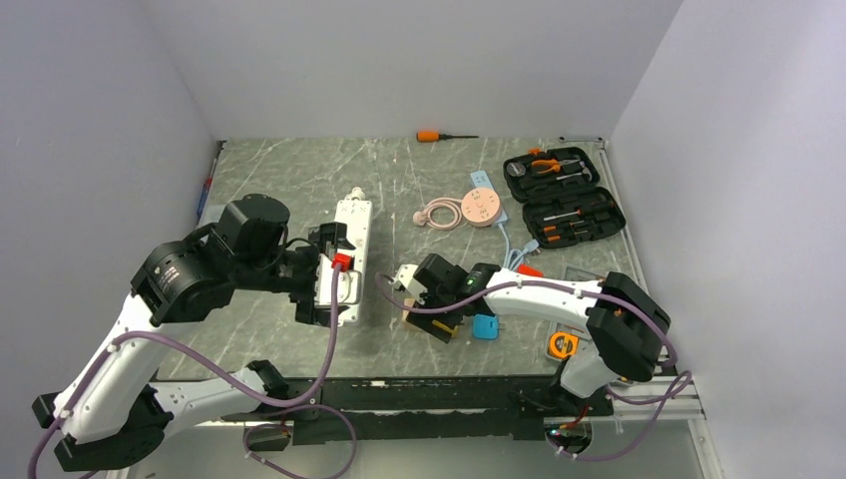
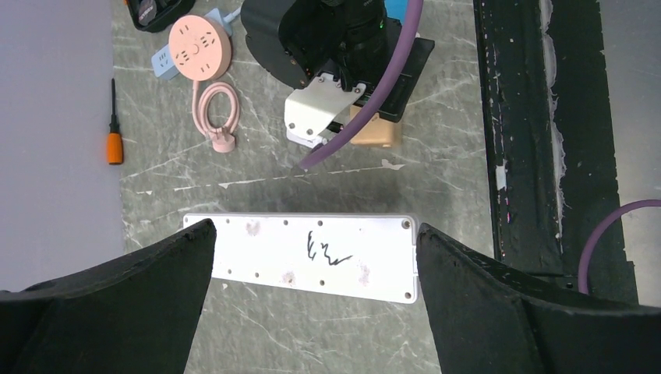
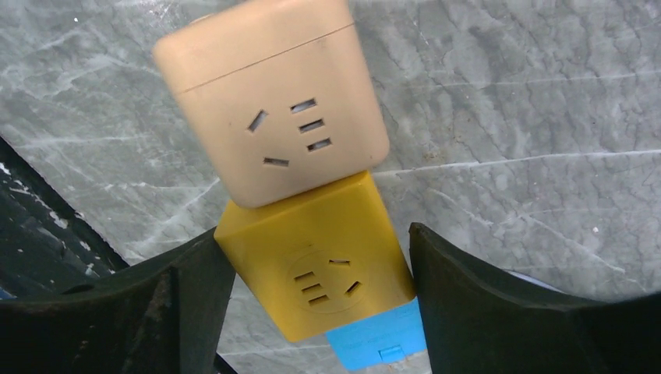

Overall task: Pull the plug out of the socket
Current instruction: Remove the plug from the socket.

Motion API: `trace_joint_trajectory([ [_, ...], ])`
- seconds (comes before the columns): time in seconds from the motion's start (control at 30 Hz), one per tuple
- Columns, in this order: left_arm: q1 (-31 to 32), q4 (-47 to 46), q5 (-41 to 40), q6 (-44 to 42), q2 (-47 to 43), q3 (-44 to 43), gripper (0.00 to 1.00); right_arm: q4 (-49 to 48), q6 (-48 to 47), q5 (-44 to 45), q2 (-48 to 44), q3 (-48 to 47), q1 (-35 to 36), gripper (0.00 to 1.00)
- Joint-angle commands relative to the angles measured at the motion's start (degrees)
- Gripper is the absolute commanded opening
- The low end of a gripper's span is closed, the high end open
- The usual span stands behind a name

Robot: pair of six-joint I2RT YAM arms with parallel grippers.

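Observation:
The socket (image 2: 312,265), a long white strip, lies back up with a pen scribble on it; it also shows from above (image 1: 356,225). No plug shows on it. My left gripper (image 2: 313,227) (image 1: 334,279) hangs open over the strip's near half, and its fingers do not touch it. To the right, a yellow cube (image 3: 312,257) sits end to end with a beige cube (image 3: 273,101). A blue block (image 3: 374,343) (image 1: 486,326) pokes out at its other end. My right gripper (image 3: 316,234) (image 1: 424,304) straddles the yellow cube, with its fingers against two opposite corners.
A pink round disc with coiled cable (image 1: 482,208) lies behind the cubes. An open black tool case (image 1: 562,198) is at the back right. An orange screwdriver (image 1: 429,136) rests by the back wall. An orange tape measure (image 1: 564,344) sits near the right arm's base.

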State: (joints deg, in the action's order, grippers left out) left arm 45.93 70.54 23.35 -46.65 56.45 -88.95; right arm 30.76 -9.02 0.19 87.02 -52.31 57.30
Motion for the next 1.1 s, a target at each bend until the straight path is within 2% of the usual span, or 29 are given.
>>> trace_joint_trajectory([
  [0.0, -0.3, -1.9, 1.0, 1.2, -0.5, -0.8, 0.99, -5.6, 6.3, 1.3, -0.6, 1.8, 0.6, 0.72],
  [0.1, -0.4, -2.2, 0.4, 1.0, -0.3, -1.3, 0.99, -7.6, 9.6, 0.2, -1.8, 4.0, 0.8, 0.59],
  [0.17, -0.5, -2.3, 0.6, 1.1, 0.0, -1.5, 0.99, -8.4, 12.1, 0.2, -3.0, 5.5, 1.0, 0.58],
  [0.2, -0.6, -2.3, 0.9, 1.2, 0.1, -1.5, 0.99, -8.8, 13.0, 0.2, -3.6, 6.2, 1.2, 0.59],
  [0.3, -0.6, -2.3, 1.9, 1.7, 0.5, -1.7, 0.99, -10.5, 14.7, -0.4, -5.3, 8.2, 1.8, 0.80],
  [0.43, -0.9, -2.2, 2.2, 2.2, 1.1, -2.1, 0.99, -10.3, 16.2, -0.2, -4.7, 8.2, 1.9, 0.84],
  [0.53, -0.9, -2.3, 2.1, 2.3, 1.3, -2.0, 0.99, -9.5, 17.1, -0.3, -2.6, 7.2, 1.9, 0.83],
  [0.7, -1.0, -2.6, 2.5, 2.6, 1.4, -1.4, 0.99, -10.3, 19.3, -0.2, 0.3, 6.0, 2.1, 0.69],
  [0.83, -1.1, -2.9, 3.0, 2.7, 1.5, -0.6, 0.99, -12.2, 20.7, 1.3, -0.5, 6.4, 2.2, 0.46],
  [1.07, -1.3, -4.3, 2.6, 0.8, 1.1, 2.9, 0.99, -11.6, 20.6, 2.6, -11.3, 5.9, 2.1, 0.16],
])
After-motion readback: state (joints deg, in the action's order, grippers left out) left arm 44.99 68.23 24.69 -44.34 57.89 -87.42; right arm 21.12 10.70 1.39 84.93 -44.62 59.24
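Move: The yellow plug block sits between the right hand's open fingers, about 2 cm below the hand point and some 1 cm back. The beige socket block, joined to its left side, is about 5 cm left of the right hand and 1 cm ahead; the blue plug lies roughly 9 cm right, 1 cm back. From the left gripper the yellow plug block is some 15 cm right, 4 cm ahead and about 32 cm below. Pinch the yellow plug block with the right gripper, easing about 1 cm left, then open again and shift back some 2 cm and down nearly 3 cm while turning clockwise about 15 degrees. Close again with a finger on each side of the yellow plug block, and lift about 1 cm at the end. ##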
